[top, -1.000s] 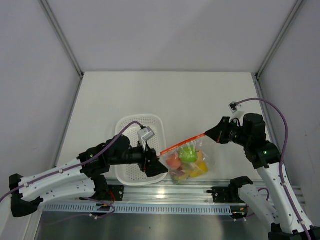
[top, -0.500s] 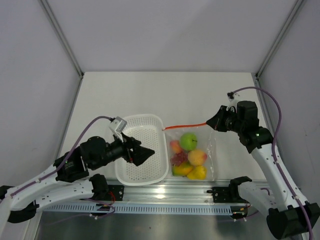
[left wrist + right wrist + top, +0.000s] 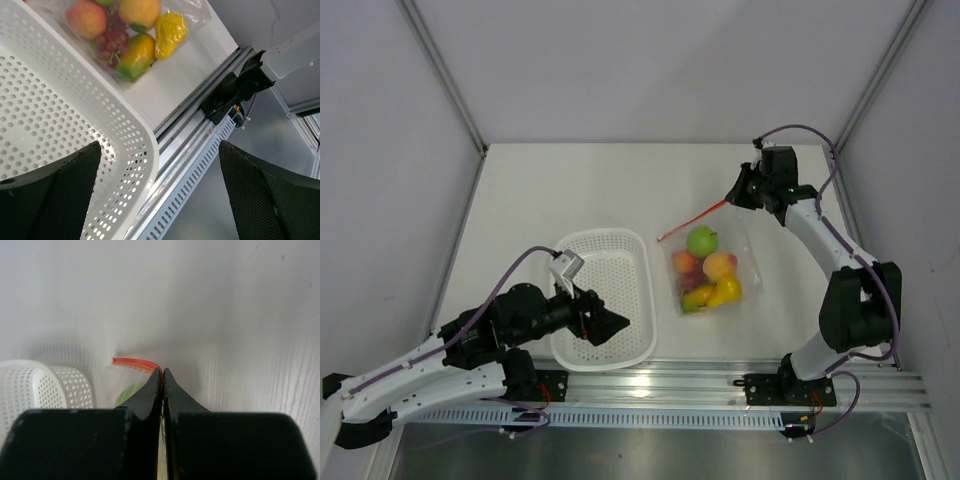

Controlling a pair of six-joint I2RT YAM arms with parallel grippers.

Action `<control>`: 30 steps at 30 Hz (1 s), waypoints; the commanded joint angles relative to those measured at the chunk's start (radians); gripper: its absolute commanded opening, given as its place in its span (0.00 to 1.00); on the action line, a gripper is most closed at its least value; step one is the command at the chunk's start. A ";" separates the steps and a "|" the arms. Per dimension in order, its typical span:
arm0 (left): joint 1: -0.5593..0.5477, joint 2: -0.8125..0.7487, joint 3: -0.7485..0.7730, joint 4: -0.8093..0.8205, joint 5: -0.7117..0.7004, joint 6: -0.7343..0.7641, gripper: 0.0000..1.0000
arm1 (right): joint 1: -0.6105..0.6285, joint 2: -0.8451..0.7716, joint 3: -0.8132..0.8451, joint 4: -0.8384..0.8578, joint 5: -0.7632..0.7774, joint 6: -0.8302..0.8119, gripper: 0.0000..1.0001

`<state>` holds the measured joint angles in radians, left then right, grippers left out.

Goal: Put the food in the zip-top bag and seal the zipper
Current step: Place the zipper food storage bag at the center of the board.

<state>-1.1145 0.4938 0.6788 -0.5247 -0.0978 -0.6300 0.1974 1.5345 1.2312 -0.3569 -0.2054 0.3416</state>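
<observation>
The clear zip-top bag (image 3: 745, 245) lies on the table right of the basket, with the food inside: a green apple (image 3: 701, 240), a peach (image 3: 720, 265), a yellow pear (image 3: 726, 291) and a mango (image 3: 696, 298). The red-orange zipper (image 3: 692, 220) runs slantwise up to my right gripper (image 3: 733, 197), which is shut on its right end. The right wrist view shows the zipper (image 3: 132, 362) curling left from that gripper (image 3: 163, 371). My left gripper (image 3: 617, 325) hangs open over the basket with nothing in it. Grapes (image 3: 106, 42) show in the bag in the left wrist view.
A white perforated basket (image 3: 610, 265) stands left of the bag, under my left gripper (image 3: 160, 144). An aluminium rail (image 3: 720, 382) runs along the table's near edge. White walls close in the back and both sides.
My right gripper has carried the zipper end and the bag toward the back. My left gripper has opened wider, left the bag's mouth and drawn back over the basket.
</observation>
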 commanded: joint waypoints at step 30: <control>0.143 0.186 -0.007 0.146 0.205 0.004 1.00 | -0.101 0.624 0.703 -0.132 0.122 -0.081 0.27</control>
<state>-1.0107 0.6807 0.6659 -0.4038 0.0586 -0.6277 0.0868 2.1468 1.8709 -0.4324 -0.1154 0.2707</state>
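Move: The food bag hangs by its red zipper corner from the shut right fingers, its food about 11 cm back, 3 cm left and 10 cm lower; the clear board it is drawn to lies some 16 cm ahead and 5 cm right, roughly 13 cm down. The green apple is about 6 cm back and 5 cm left, the white basket 20 cm back and 29 cm left. From the left hand, the bag is about 20 cm ahead, 21 cm right. The bag, still pinched by its zipper corner, is drawn quickly out over the board by the right hand, about 16 cm forward, drifting some 5 cm right and sinking about 6 cm, with a slight clockwise turn. The hand slows near the far edge, rises a little, and its fingers start to part. The empty, open left hand shifts about 3 cm right and 2 cm down above the basket. ##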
